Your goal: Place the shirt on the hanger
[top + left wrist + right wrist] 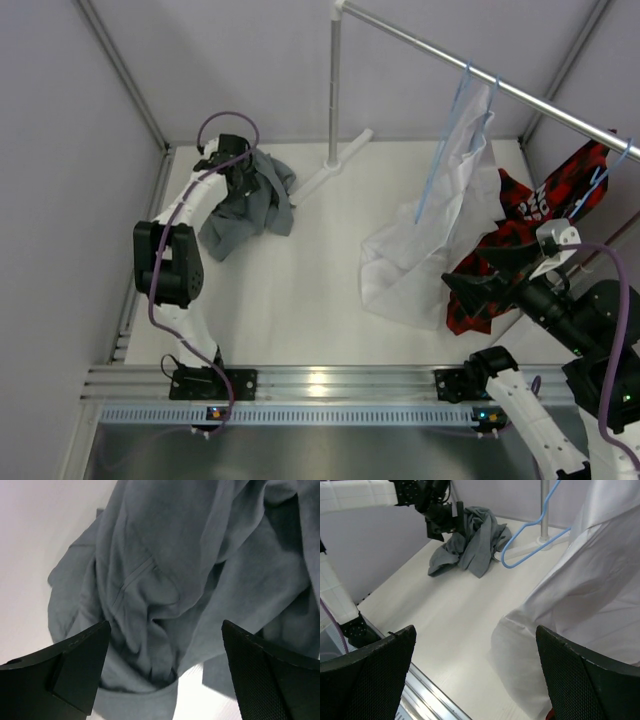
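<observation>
The grey shirt [250, 205] lies crumpled at the table's far left; it fills the left wrist view [190, 555] and shows in the right wrist view [470, 545]. My left gripper [235, 165] hovers over its upper part, jaws open and empty [165, 650], with the fabric between and below the fingers. The light-blue hanger [437, 150] hangs empty on the rail, just left of a white shirt; it also shows in the right wrist view [535, 550]. My right gripper [470, 290] is open and empty [475, 645] above the table near the white shirt's hem.
A white shirt [440, 230] and a red-and-black garment [510, 230] hang from the metal rail [520, 95] at the right. The rack's pole [334, 90] and foot [325, 175] stand beside the grey shirt. Walls close in the table at the left and back.
</observation>
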You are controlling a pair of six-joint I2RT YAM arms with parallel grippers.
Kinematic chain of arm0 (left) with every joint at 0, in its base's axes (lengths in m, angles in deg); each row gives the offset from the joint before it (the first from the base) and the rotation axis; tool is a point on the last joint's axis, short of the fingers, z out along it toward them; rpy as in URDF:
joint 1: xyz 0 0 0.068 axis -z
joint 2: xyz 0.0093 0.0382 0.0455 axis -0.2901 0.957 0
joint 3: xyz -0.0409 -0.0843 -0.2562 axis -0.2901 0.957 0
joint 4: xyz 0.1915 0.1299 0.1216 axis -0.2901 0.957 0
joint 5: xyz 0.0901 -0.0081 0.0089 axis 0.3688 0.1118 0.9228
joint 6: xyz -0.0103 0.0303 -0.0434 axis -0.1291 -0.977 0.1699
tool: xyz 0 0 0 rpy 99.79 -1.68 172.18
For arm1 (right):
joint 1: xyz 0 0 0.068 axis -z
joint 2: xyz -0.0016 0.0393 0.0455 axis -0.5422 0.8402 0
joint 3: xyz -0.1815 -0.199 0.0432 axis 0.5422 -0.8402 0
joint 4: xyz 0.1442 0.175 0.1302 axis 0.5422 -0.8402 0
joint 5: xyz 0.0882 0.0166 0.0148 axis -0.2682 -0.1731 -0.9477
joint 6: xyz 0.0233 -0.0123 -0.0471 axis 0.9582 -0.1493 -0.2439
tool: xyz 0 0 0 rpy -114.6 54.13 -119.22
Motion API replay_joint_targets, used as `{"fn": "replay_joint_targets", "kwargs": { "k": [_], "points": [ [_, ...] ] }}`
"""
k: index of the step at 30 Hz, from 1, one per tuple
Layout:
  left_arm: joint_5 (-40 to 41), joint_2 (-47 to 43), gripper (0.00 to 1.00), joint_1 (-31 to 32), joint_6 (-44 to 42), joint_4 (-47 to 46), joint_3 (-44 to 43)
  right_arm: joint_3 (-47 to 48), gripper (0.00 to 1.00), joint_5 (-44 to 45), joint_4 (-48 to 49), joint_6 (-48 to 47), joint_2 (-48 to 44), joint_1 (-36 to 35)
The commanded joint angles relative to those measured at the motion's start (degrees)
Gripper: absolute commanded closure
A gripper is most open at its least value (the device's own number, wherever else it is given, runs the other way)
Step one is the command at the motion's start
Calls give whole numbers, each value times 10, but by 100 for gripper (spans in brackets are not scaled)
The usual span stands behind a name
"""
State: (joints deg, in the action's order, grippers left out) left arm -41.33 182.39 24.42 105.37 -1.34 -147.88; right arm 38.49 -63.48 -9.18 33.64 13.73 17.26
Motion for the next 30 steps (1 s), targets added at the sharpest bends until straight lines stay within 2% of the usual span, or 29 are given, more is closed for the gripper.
{"fn": "replay_joint_targets", "kwargs": {
  "k": [1, 4, 5, 7, 8, 9, 10, 12, 14, 18, 21, 22, 24, 25, 26, 27, 29, 30],
  "points": [
    [13, 66, 5, -3, -33, -1, -78, -12, 0, -20, 38, -10, -13, 6],
    [60, 106, 11, -3, -30, 24, -114, -15, 1, -20, 37, -11, -14, 6],
    [68, 123, 17, -3, -29, 23, -121, -15, 0, -20, 38, -11, -14, 6],
    [79, 141, 21, -3, -40, 23, -136, -15, 1, -21, 38, -11, -13, 6],
    [89, 157, 28, -3, -43, 22, -150, -16, 0, -23, 40, -11, -11, 6],
    [97, 165, 43, -3, -46, 22, -157, -16, 1, -23, 40, -10, -9, 6],
    [98, 171, 48, -5, -47, 21, -164, -17, 1, -24, 40, -8, -7, 6],
    [105, 179, 80, -5, -49, 23, -181, -19, 1, -35, 43, -7, -3, 6],
    [112, 162, 100, -3, -42, 22, -179, -20, 1, -45, 48, -5, 0, 6],
    [149, 62, 100, 27, -74, 22, -140, -9, 1, -60, 68, -3, 17, 5],
    [153, -47, 100, 95, -134, 25, -97, 2, 1, -90, 109, 18, 31, 6],
    [159, -110, 100, 114, -143, 26, -80, 2, 0, -123, 126, 27, 36, 6],
    [179, -177, 100, 155, -150, 30, -43, -3, 1, -189, 201, 46, 57, 6],
    [187, -211, 100, 200, -153, 30, 0, -22, 1, -301, 241, 77, 72, 5],
    [200, -275, 100, 224, -154, 36, 22, -33, 1, -343, 335, 109, 89, 6],
    [211, -307, 100, 260, -146, 44, 43, -37, 0, -362, 367, 165, 134, 5],
    [190, -398, 100, 273, -136, 73, 84, -22, 1, -345, 382, 160, 173, -28],
    [134, -430, 100, 273, -142, 75, 95, 14, 1, -282, 360, 101, 204, -83]
  ]
}}
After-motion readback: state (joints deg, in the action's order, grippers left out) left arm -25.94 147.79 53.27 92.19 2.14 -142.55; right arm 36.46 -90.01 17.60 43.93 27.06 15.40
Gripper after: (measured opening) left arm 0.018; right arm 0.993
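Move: The grey shirt lies crumpled just under the open left hand, its middle about 5 cm ahead, 1 cm left and 8 cm below. Near its right side the near end of the rack's white leg is some 6 cm ahead and 13 cm right of the hand, with the post foot about 17 cm ahead and 25 cm right, both roughly 10 cm below. From the right hand the grey shirt is about 38 cm ahead, 45 cm left and 33 cm below. The open left hand pushes about 5 cm forward and 5 cm down into the grey shirt and shuts its fingers on a fold, then lifts it fast, some 25 cm up while drawing back about 17 cm and swinging 13 cm to the right, the fingers tipping up and turning clockwise. The right hand, still open and empty, hardly stirs until late, then swings about 8 cm left and 5 cm up, turning some 30 degrees counter-clockwise to face the grey shirt. ##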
